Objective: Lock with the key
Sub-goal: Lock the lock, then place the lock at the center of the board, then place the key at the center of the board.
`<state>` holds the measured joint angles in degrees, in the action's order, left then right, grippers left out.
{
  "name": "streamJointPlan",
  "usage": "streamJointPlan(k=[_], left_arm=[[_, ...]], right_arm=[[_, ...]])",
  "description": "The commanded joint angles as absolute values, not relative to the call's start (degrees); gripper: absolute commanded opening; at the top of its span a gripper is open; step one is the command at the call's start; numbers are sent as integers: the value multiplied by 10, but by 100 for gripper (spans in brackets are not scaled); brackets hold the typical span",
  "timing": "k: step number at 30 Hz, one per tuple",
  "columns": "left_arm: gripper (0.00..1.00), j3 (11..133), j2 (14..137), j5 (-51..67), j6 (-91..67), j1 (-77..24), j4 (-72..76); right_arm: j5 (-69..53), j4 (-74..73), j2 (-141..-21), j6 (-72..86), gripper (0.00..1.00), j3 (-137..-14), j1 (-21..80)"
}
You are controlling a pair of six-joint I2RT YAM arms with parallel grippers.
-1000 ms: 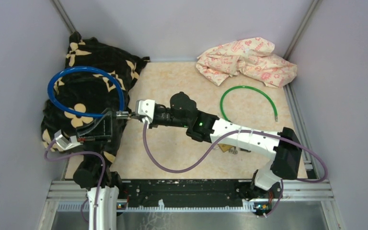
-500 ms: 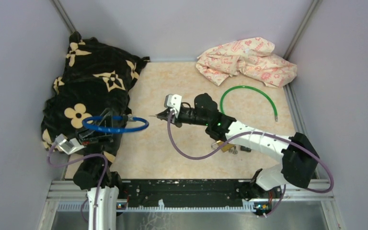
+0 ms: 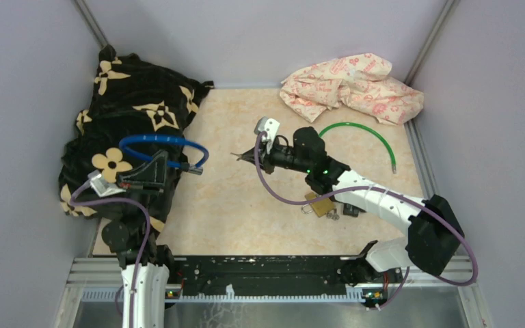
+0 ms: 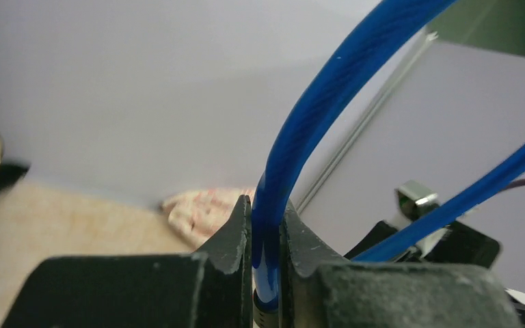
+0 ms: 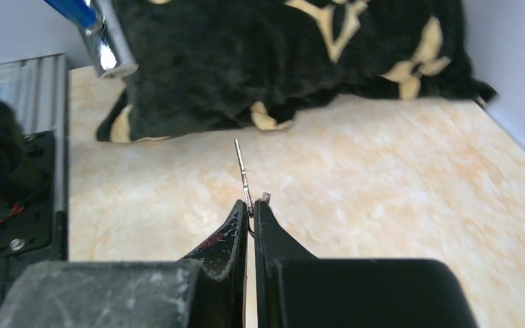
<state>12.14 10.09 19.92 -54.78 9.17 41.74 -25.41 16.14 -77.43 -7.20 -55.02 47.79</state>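
My left gripper (image 3: 157, 164) is shut on a blue cable lock (image 3: 164, 142) and holds its loop above the table's left side. The cable's metal end (image 3: 195, 169) points right. In the left wrist view the blue cable (image 4: 314, 116) runs up from between my closed fingers (image 4: 236, 232). My right gripper (image 3: 249, 156) is shut on a thin metal key (image 5: 242, 171) whose blade sticks out past the fingertips toward the left. The key is clear of the cable's metal end (image 5: 108, 51), with open table between them.
A black cloth with cream flowers (image 3: 130, 102) lies at the back left, under the left arm. A white-and-pink cloth (image 3: 352, 85) lies at the back right. A green cable (image 3: 355, 133) curves on the table. A brass padlock (image 3: 321, 205) lies under the right arm.
My right gripper has pulled back to the right, away from the cable's end, with the key in it. My left gripper has turned the blue loop from flat over the cloth to a narrower, tilted loop.
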Motion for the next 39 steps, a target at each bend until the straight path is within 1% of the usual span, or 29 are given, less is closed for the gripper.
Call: streamJointPlan(k=[1, 3, 6, 7, 10, 13, 16, 20, 21, 23, 24, 25, 27, 28, 29, 30, 31, 33, 36, 37, 39], left_arm=[[0, 156, 181, 198, -553, 89, 162], [0, 158, 249, 244, -516, 81, 140], [0, 159, 344, 330, -512, 64, 145], [0, 162, 376, 339, -506, 45, 143], [0, 183, 459, 305, -461, -54, 123], [0, 198, 550, 267, -462, -122, 167], [0, 224, 650, 223, -472, -151, 192], [1, 235, 726, 178, -448, -202, 195], [12, 232, 736, 164, -443, -212, 201], [38, 225, 740, 139, -443, -224, 204], [50, 220, 734, 130, -444, -225, 205], [60, 215, 727, 117, -444, -225, 205], [72, 202, 702, 95, -441, -224, 199], [82, 195, 688, 82, -440, -223, 195], [95, 187, 671, 73, -438, -223, 191], [98, 179, 654, 63, -435, -221, 184], [98, 171, 637, 52, -438, -218, 175], [98, 154, 605, 42, -447, -206, 165], [98, 128, 566, 43, -457, -184, 167], [98, 120, 553, 44, -460, -178, 170], [98, 104, 527, 45, -465, -168, 177]], right_arm=[[-209, 160, -716, -11, 0, -534, 449], [-180, 144, -698, -5, 0, -525, 442], [-148, 127, -669, 14, 0, -499, 425], [-135, 121, -659, 13, 0, -490, 423], [-114, 104, -630, 7, 0, -469, 423], [-135, 107, -630, 26, 0, -457, 423], [-191, 120, -666, 69, 0, -458, 423], [-256, 136, -754, 128, 0, -484, 423], [-262, 140, -780, 142, 0, -492, 423], [-272, 146, -832, 164, 0, -509, 423], [-280, 144, -861, 171, 0, -521, 423], [-286, 133, -888, 174, 0, -538, 423], [-288, 98, -944, 175, 0, -578, 423], [-287, 81, -967, 173, 0, -596, 423], [-284, 64, -988, 166, 0, -615, 423], [-283, 44, -1005, 158, 0, -633, 423], [-285, 22, -1023, 151, 0, -652, 422], [-281, -42, -1051, 132, 9, -695, 423], [-256, -115, -1069, 104, 41, -749, 423], [-236, -140, -1067, 92, 49, -765, 423], [-165, -187, -1052, 74, 58, -788, 418]])
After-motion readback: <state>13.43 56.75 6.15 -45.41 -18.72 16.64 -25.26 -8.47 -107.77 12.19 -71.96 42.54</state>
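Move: The left hand holds the blue cable lock and heads for the bare table between the arms, about 8 cm ahead, 16 cm to its right and 35 cm below; the black blanket's middle lies some 20 cm ahead, 16 cm left and 33 cm below. The right hand, holding the keys, has that same spot about 4 cm ahead, level sideways and 25 cm below; the gold padlock is roughly 3 cm back, 21 cm right and 25 cm below. The left fingers, still pinching the blue lock, bring it some 30 cm down, rightwards and forward onto the table, tipping about 75 degrees downward, then open wide, lift slightly and edge left. The right hand, keys still pinched, backs off rightwards, then comes back left while sinking about 19 cm with fingers tilting down, and opens halfway, letting go of the keys over the loop. ##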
